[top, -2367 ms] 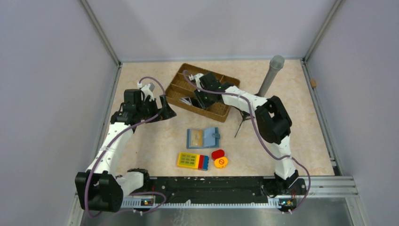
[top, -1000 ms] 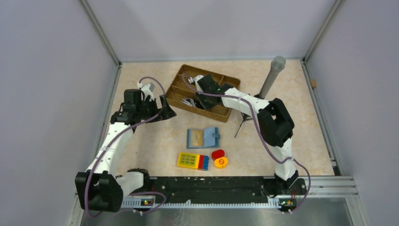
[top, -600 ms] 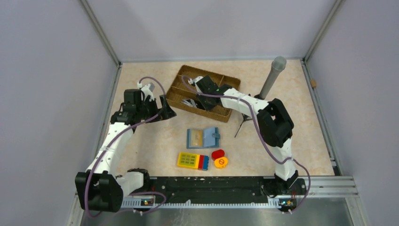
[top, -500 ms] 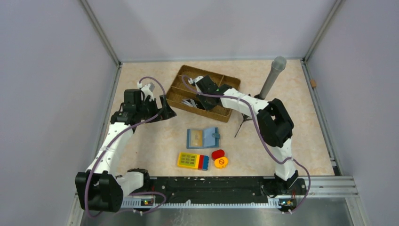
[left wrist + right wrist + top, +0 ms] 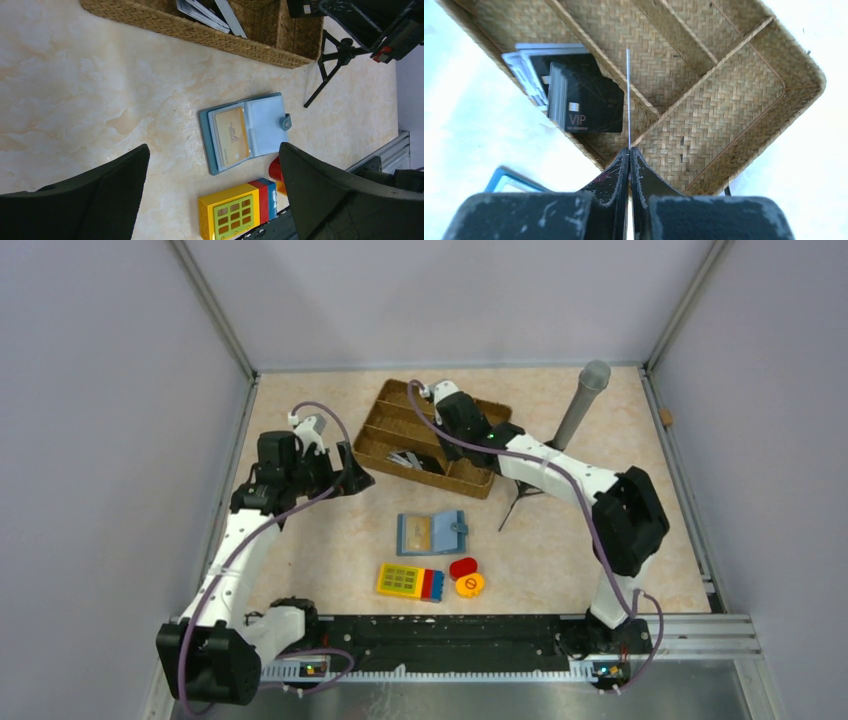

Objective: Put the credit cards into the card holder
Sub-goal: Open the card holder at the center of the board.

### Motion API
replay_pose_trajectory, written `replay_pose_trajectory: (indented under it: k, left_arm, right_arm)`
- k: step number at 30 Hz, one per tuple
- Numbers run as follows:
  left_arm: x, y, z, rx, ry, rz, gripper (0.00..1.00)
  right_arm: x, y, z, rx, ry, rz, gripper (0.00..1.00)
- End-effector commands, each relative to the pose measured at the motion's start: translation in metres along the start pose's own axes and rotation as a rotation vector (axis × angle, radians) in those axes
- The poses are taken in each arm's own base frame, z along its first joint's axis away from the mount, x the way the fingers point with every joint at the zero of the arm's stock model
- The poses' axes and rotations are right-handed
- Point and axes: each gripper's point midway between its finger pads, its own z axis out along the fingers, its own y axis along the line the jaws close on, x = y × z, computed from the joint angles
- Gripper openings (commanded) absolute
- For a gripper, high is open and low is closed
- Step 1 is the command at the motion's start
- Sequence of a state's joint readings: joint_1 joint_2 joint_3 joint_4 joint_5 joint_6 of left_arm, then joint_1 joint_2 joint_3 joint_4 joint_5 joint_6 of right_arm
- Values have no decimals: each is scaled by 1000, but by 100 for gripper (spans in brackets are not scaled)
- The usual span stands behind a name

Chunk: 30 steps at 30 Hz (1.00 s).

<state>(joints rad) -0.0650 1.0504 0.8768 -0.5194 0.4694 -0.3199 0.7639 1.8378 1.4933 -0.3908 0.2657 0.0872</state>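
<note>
The teal card holder [image 5: 432, 533] lies open on the table with a tan credit card [image 5: 231, 136] in its left pocket. My right gripper [image 5: 468, 430] hovers over the wicker tray [image 5: 400, 405]. In the right wrist view the right gripper [image 5: 629, 150] is shut on a thin credit card [image 5: 628, 95], seen edge-on and upright. More credit cards [image 5: 574, 102], black and white, lean in the tray's left compartment. My left gripper [image 5: 350, 478] hangs open left of the tray. In its own view the left gripper [image 5: 214, 147] holds nothing, and the card holder [image 5: 245, 131] lies below it.
A yellow keypad block [image 5: 410, 582] with a red and blue end lies near the front. Beside it are a red piece [image 5: 462, 566] and an orange disc [image 5: 469, 585]. A grey post [image 5: 578, 400] stands at back right, with a small black stand [image 5: 515, 502] before it.
My right gripper has shut on a card in the tray's near compartment and risen with it toward the back right. The left arm has shifted only slightly.
</note>
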Motion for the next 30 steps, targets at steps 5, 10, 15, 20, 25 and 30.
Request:
replay_pose_trajectory:
  k: [5,10,15,20,25,30]
  left_arm:
    - [-9,-49,-17,243,-90,113,97]
    - [-11,-107,-35,520,-183,114,98]
    - [-4,-158,-55,705,-270,152,99]
    - [0,-188,-64,808,-293,126,99]
    - [-5,-213,-84,958,-333,103,93]
    - [-8,-218,-85,971,-332,86,69]
  right_arm:
    - [-60,19,-77,-188,-254,111,0]
    - [-60,38,-139,-405,-395,237,0]
    - [-62,58,-201,-653,-568,339,0]
    - [-56,71,-244,-839,-644,391,0]
    - [-49,78,-270,-955,-686,391,0]
    - [-44,83,-281,-1018,-688,377,0]
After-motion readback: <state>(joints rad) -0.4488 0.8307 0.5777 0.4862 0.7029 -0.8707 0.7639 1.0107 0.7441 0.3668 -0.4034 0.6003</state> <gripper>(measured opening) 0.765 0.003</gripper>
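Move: The black card already pinched in the right fingers sits some 13 cm ahead of the left hand, 17 cm to its right and 7 cm lower. The left gripper, where the card goes, is about 10 cm back of the right hand, 18 cm to its left and 4 cm higher. Counted from the right hand, the open card holder lies 15 cm back, 3 cm left, 9 cm down; the loose cards in the basket 2 cm ahead, 7 cm left, 7 cm down. The black card, still gripped by the right hand, is carried back and up from over the basket, almost 20 cm back and 17 cm up, while that wrist rolls some 65 degrees until its fingers point left, nearly level. The left hand comes to meet it, about 14 cm each right and up and less far back, swinging its fingers round to point right and starting to close them near the card. ##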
